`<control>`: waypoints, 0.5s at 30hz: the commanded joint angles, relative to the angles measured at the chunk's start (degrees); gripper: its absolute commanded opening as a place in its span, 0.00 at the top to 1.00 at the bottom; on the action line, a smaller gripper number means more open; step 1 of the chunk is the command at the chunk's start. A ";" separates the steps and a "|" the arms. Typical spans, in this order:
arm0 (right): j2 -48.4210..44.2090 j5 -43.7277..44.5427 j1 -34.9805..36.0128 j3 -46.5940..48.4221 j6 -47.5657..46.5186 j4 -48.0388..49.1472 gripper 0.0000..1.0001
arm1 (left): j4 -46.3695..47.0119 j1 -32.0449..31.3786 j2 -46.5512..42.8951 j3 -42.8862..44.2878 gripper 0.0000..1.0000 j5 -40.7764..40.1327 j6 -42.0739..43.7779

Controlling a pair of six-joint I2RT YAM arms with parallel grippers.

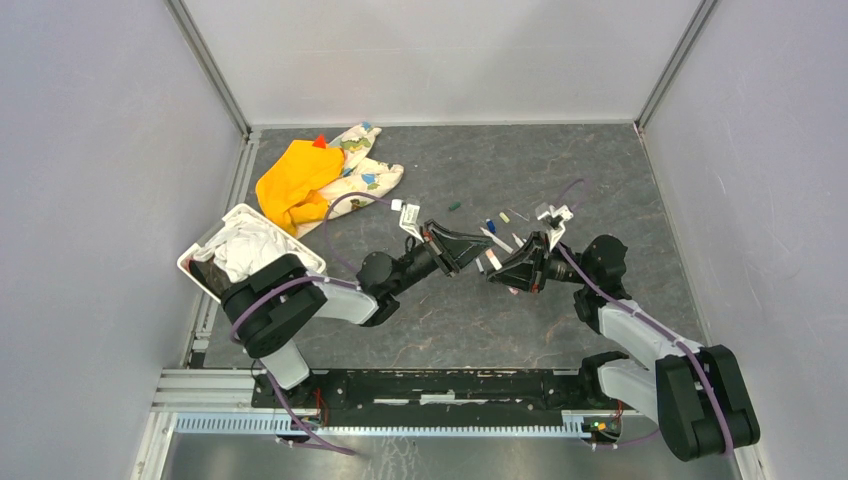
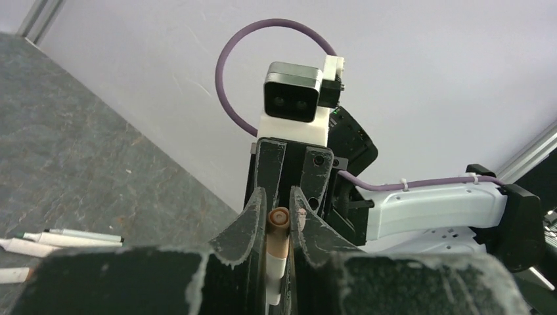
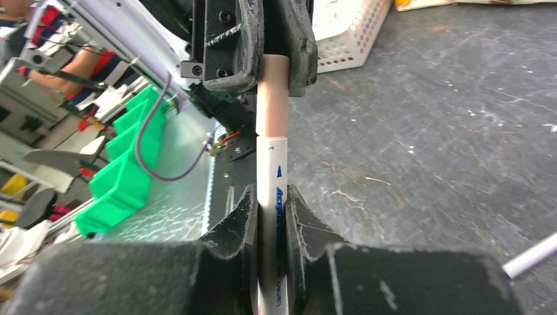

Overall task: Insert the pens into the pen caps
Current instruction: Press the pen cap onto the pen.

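A white pen (image 3: 271,167) with blue print runs between my two grippers, which meet tip to tip at mid table. My right gripper (image 3: 270,190) is shut on its barrel. A cream pen cap (image 3: 272,98) sits over the pen's far end, and my left gripper (image 2: 277,191) is shut on that cap (image 2: 278,239). In the top view the left gripper (image 1: 478,258) and right gripper (image 1: 495,268) face each other, almost touching. More white pens (image 1: 497,238) lie on the mat behind them, with a blue cap (image 1: 489,223) and a dark green cap (image 1: 454,207).
A white basket (image 1: 200,262) with white cloth stands at the left edge. An orange cloth (image 1: 295,180) and a patterned cloth (image 1: 365,170) lie at the back left. Loose pens (image 2: 66,236) lie to the left gripper's right. Another pen (image 3: 529,259) lies behind the right gripper.
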 commanded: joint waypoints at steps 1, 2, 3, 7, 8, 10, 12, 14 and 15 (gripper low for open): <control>0.14 0.80 1.96 10.42 5.99 7.39 1.00 | 2.00 -4.95 -0.95 0.71 0.98 10.33 3.23; -0.01 1.24 2.45 11.73 6.37 7.62 1.00 | -0.82 -6.01 -2.03 1.33 0.98 9.01 5.55; 0.22 1.87 2.95 13.28 7.56 7.90 1.00 | -3.94 -7.15 -3.33 1.82 0.98 7.09 7.87; 0.24 5.44 4.74 18.83 3.67 2.22 1.00 | -17.71 -11.83 -8.41 2.01 0.98 -5.53 15.35; -0.19 6.45 4.98 21.54 -3.66 -8.75 1.00 | -21.84 -13.08 -9.76 1.73 0.98 -9.22 16.63; -0.36 10.95 5.59 29.81 -25.71 -35.44 1.00 | -26.90 -15.57 -11.18 0.65 0.98 -13.90 17.52; -0.17 11.84 5.98 31.60 -26.64 -35.58 1.00 | -28.05 -17.05 -11.51 -0.54 0.98 -13.69 16.61; 0.16 7.37 5.99 27.48 -10.98 -16.11 1.00 | -24.02 -18.58 -10.68 -2.27 0.98 -9.58 17.34; 0.64 6.00 5.95 25.40 -2.06 -2.41 1.00 | -21.06 -18.87 -9.87 -3.00 0.98 -6.07 17.56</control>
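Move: Both hands already hold the joined pair: the left pinches the pen cap's end, and the pen lies about 5 cm below it and 2 cm back, 1 cm right. From the right hand, pinching the pen, the cap is about 5 cm above, 2 cm ahead, 1 cm left. A loose white pen lies on the table about 6 cm ahead, 3 cm right and 18 cm below the right hand, the blue cap some 10 cm ahead, 2 cm right. Both hands, keeping their pinches on cap and pen, rise together about 10 cm, drifting left some 3 cm. ##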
